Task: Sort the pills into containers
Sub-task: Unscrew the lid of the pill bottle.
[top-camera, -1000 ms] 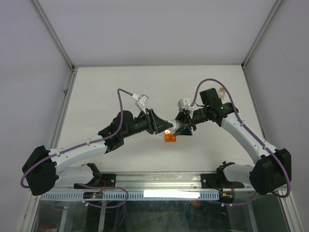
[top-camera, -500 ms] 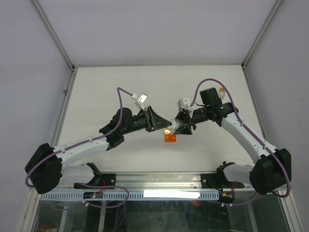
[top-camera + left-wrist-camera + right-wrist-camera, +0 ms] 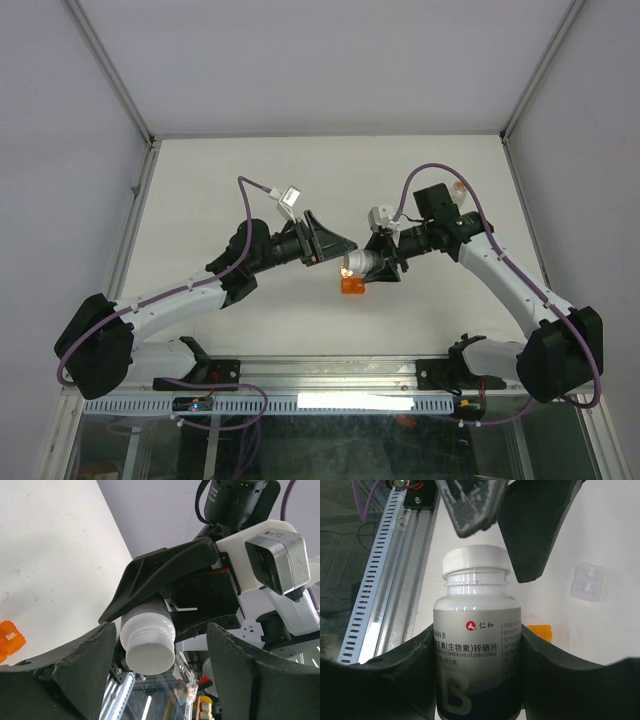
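My right gripper is shut on a white bottle with a dark band and holds it above the table, cap towards the left arm. In the right wrist view the bottle fills the space between the fingers and its white cap is on. My left gripper is open and stands a little apart from the cap; in the left wrist view the bottle's cap end shows between its spread fingers. A stubby orange pill box sits on the table under the bottle. No pills show.
A small clear vial with something orange in it stands at the back right, behind the right arm. A small clear plastic piece lies on the table beside the orange pill box. A slotted metal rail runs along the near edge.
My left gripper was at the bottle's cap; it has drawn back up and to the left and now stands open, clear of it. The right gripper still holds the bottle in place.
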Controlling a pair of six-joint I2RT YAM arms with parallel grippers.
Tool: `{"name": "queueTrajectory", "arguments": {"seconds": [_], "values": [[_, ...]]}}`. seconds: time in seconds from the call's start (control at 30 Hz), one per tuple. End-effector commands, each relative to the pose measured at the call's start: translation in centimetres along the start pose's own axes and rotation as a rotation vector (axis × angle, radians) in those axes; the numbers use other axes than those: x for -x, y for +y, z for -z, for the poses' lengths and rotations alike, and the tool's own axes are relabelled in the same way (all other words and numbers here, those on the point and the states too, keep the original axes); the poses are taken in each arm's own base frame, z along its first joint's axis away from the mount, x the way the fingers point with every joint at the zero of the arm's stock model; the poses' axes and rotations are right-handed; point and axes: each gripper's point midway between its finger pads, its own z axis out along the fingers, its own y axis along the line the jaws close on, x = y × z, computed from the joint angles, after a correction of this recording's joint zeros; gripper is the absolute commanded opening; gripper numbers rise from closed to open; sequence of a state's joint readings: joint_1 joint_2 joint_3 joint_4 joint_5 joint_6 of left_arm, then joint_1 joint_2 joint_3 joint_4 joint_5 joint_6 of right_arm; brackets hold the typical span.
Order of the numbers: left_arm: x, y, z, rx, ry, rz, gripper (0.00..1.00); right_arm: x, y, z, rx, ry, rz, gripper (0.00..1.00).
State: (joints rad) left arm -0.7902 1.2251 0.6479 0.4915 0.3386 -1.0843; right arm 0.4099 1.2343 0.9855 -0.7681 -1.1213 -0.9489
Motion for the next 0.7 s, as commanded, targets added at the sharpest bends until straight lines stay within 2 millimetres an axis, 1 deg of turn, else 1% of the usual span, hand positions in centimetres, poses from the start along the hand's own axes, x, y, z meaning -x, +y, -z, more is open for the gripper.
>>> {"name": "queueTrajectory", "arguments": {"seconds": [0.0, 0.1, 0.2, 0.27, 0.33, 0.4, 0.43, 0.53, 0.6, 0.63, 0.67], "values": [[1.1, -2.6, -0.2, -0.085, -0.018, -0.046, 0.77, 0.9, -0.1, 0.2, 0.0, -0.018, 0.031, 0.0], [1.4, -1.9, -0.2, -0.049, -0.035, -0.069, 0.87, 0.9, 0.0, 0.2, 0.001, -0.019, 0.03, 0.0], [2.3, -0.9, 0.2, 0.006, -0.08, -0.124, 0.97, 0.9, 0.0, 0.3, 0.0, -0.019, 0.033, 0.0], [3.1, -1.1, 0.8, 0.013, -0.121, -0.182, 0.99, 0.9, 0.0, 0.3, 0.001, -0.019, 0.032, 0.0], [4.0, -1.8, 1.6, -0.008, -0.165, -0.3, 0.99, 0.9, 0.0, 0.2, 0.002, -0.02, 0.032, 0.0], [4.4, -2.9, 2.6, -0.061, -0.196, -0.46, 0.99, 0.9, 0.1, 0.2, 0.003, -0.02, 0.032, 0.0], [4.3, -3.5, 3.2, -0.098, -0.204, -0.576, 0.99, 0.9, 0.1, 0.3, 0.003, -0.021, 0.034, 0.0], [3.0, -5.2, 5.2, -0.25, -0.232, -0.954, 0.99, 0.9, 0.1, 0.3, 0.003, -0.02, 0.034, 0.0], [1.9, -5.7, 6.3, -0.352, -0.27, -1.161, 0.99, 0.9, 0.1, 0.2, 0.004, -0.021, 0.033, 0.0], [1.1, -5.7, 6.7, -0.4, -0.273, -1.258, 0.99, 0.9, 0.1, 0.2, 0.005, -0.022, 0.034, 0.0], [0.5, -5.2, 6.9, -0.428, -0.274, -1.35, 0.99, 0.9, 0.1, 0.2, 0.004, -0.021, 0.034, 0.0]]}}
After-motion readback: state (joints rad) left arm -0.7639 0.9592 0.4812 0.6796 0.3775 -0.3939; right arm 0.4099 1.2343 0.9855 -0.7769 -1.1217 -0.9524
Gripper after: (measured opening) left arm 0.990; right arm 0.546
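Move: The lid, still on the bottle that the right hand holds, sits just off the left fingertips: about 2 cm back, 2 cm to the right and 2 cm below that hand. The orange box lies on the table some 18 cm below the left hand, 2 cm ahead and 2 cm right; the clear box is about 10 cm ahead, 6 cm left and equally low. From the right hand the lid is roughly 5 cm left, 1 cm back and 2 cm down. The bottle and its lid are held still by the right hand while the left, already clear of the lid, opens its fingers fully. The left hand dips slightly forward, then pulls away leftward and up, about 5 cm and 4 cm, easing back at the end. Its wrist rolls nearly 50 degrees, bringing the stacked fingers side by side. ##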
